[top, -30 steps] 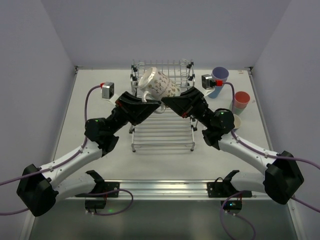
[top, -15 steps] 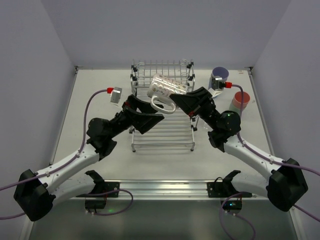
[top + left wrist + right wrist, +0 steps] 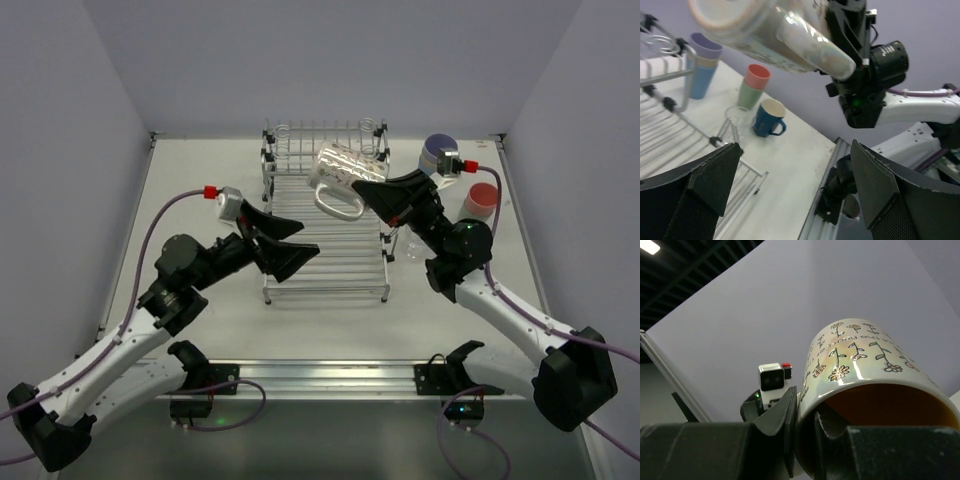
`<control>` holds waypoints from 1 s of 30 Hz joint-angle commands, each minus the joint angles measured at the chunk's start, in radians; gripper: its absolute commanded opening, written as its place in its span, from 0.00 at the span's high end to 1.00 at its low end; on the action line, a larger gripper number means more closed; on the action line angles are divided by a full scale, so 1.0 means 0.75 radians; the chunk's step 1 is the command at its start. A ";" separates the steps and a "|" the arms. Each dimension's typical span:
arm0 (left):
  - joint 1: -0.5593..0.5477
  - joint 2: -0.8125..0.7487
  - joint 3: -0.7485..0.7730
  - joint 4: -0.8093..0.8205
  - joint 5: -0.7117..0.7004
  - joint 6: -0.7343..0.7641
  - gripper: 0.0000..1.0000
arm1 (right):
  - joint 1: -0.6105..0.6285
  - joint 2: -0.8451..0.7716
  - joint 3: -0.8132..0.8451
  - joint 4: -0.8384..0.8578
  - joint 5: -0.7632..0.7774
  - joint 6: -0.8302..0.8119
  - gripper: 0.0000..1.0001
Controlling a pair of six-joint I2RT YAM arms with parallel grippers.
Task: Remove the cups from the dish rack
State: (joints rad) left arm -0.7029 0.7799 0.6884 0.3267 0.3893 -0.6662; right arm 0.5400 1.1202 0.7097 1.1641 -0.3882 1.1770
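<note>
A white mug [image 3: 343, 174] with a flower print hangs tilted over the back of the dish rack [image 3: 325, 262]. My right gripper [image 3: 376, 192] is shut on its rim, one finger inside and one outside, as the right wrist view shows: mug [image 3: 865, 375], right gripper [image 3: 807, 435]. My left gripper [image 3: 287, 245] is open over the rack's left front with nothing in it. From the left wrist, the left gripper [image 3: 795, 185] spreads wide below the mug [image 3: 775, 30]. The dish rack [image 3: 670, 130] lies at the left of that view.
On the table to the right of the rack stand a lavender-topped cup stack [image 3: 437, 152], a pink cup [image 3: 483, 198] and a clear cup [image 3: 414, 246]. The left wrist view also shows a dark-blue mug [image 3: 767, 117]. The right arm [image 3: 870, 80] reaches across above them.
My left gripper let go of the mug, opened wide and drew back toward the near left. The right gripper kept the mug and moved it right and back.
</note>
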 commanded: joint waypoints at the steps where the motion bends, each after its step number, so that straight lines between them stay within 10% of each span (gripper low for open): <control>1: 0.002 -0.138 0.201 -0.586 -0.205 0.274 0.00 | 0.000 -0.154 0.086 0.030 -0.124 -0.114 1.00; 10: 0.002 -0.259 0.332 -1.027 -0.505 0.510 0.00 | 0.002 -0.522 0.346 -1.702 0.104 -0.838 1.00; 18: 0.002 -0.238 0.148 -0.890 -0.511 0.586 0.00 | 0.002 -0.555 0.598 -2.821 0.564 -0.888 1.00; 30: 0.013 -0.320 0.052 -0.855 -0.555 0.604 0.00 | 0.000 -0.316 0.398 -2.970 0.820 -0.804 1.00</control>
State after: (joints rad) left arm -0.7006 0.5705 0.7322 -0.3286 0.0032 -0.2420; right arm 0.5419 0.8314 1.0367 -1.1370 0.1841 0.5804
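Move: The flowered mug is held at its rim in the right hand, high over the rack. The bare table it is taken to, off the rack's front right corner, lies some 6 cm back, 17 cm right and 42 cm below. That corner is about 3 cm ahead and 10 cm right; the blue mug stands about 15 cm ahead and 32 cm right, both some 40 cm down. From the empty left hand, that spot is 26 cm right, level with it fore and aft, 33 cm below. Keeping its pinch on the flowered mug's rim, the right hand draws back slightly, then sweeps down about 25 cm, some 16 cm right and a little back, past the rack's front right corner towards the bare table, while its wrist turns roughly 100 degrees so that fingers which pointed up and left come to point steeply down and forward. The left hand, already clear of the mug and wide open, pulls about 9 cm left, first rising a little and then sinking to end some 8 cm lower, its fingers tipping down and swinging counter-clockwise. ##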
